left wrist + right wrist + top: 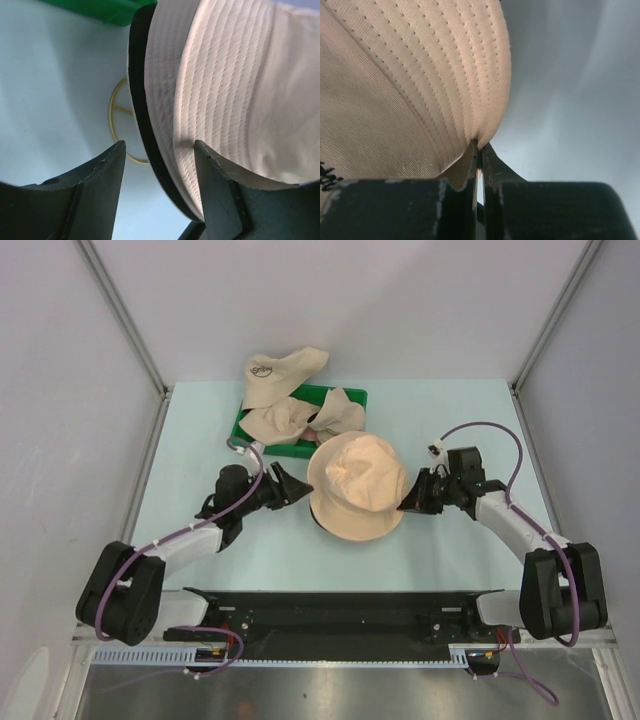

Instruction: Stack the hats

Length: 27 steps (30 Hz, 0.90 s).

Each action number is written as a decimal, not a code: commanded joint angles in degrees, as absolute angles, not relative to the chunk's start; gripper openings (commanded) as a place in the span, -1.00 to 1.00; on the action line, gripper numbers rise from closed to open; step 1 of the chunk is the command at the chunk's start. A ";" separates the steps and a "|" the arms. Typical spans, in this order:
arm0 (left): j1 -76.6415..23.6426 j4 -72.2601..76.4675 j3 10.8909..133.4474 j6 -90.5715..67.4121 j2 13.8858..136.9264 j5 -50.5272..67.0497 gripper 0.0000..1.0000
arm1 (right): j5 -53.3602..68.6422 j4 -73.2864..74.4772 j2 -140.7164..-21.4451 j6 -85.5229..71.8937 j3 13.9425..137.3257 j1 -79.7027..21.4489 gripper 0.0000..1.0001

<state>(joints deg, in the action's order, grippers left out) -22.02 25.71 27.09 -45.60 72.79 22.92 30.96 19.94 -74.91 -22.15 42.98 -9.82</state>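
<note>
A beige hat (pixel 357 485) sits crown up at the table's middle, its brim showing a black underside (pixel 142 100). My left gripper (pixel 292 486) is open at the hat's left edge. In the left wrist view the brim (pixel 225 90) runs between its spread fingers (pixel 160 145). My right gripper (pixel 407 502) is shut on the brim's right edge, and the stitched fabric (pixel 410 75) is pinched at the fingertips (pixel 480 146). A gold wire ring (pixel 116 122) lies on the table under the hat. Two more hats (pixel 300 418) lie crumpled on the green tray, and another (pixel 280 368) lies behind it.
The green tray (pixel 355 397) stands behind the middle hat, close to my left gripper's far side (pixel 110 10). Grey walls with metal posts close in the pale table (pixel 190 460) on three sides.
</note>
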 commanded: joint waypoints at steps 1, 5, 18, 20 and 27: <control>-21.80 32.96 31.46 -47.20 74.18 25.40 0.12 | 29.18 23.12 -73.83 -19.95 44.12 -10.55 -0.88; -21.80 32.35 31.03 -46.67 72.16 23.12 0.08 | 29.09 23.20 -73.65 -19.95 44.73 -11.07 -0.84; -21.80 40.08 34.80 -50.71 82.61 28.39 -0.58 | 32.87 21.62 -71.46 -17.32 45.79 -14.06 -0.49; -21.80 38.34 36.11 -50.71 83.84 27.43 -0.97 | 34.53 21.36 -70.93 -16.70 45.88 -14.76 -0.42; -22.15 32.00 47.18 -44.75 92.19 29.88 -0.99 | 37.70 24.69 -70.75 -12.48 48.86 -20.65 -0.18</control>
<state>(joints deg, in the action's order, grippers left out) -21.93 33.19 39.97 -48.93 88.82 27.29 33.82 22.92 -72.20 -15.73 44.88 -17.56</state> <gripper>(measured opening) 0.011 0.381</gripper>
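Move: Just right of the open left fingers and some 3 cm farther out is the left brim of the top hat; this hat's middle is about 12 cm to the right, 2 cm ahead and roughly level. The lower hats sit right under it, about 1 cm ahead and 12 cm right of the left hand. The green box lies some 14 cm straight ahead, lower. For the right hand, which already pinches the near right brim, the top hat's middle is about 6 cm ahead and 8 cm left. Reaching forward about 5 cm and to the right along the top hat's left brim, after first lifting a couple of centimetres, the left hand shuts its fingers and pinches the brim's edge. Meanwhile the right fingers open partway on the brim they held, and the right hand speeds up leftward in under the hat, some 4 cm left, 3 cm back and 2 cm up, turning about 15 degrees counter-clockwise. ##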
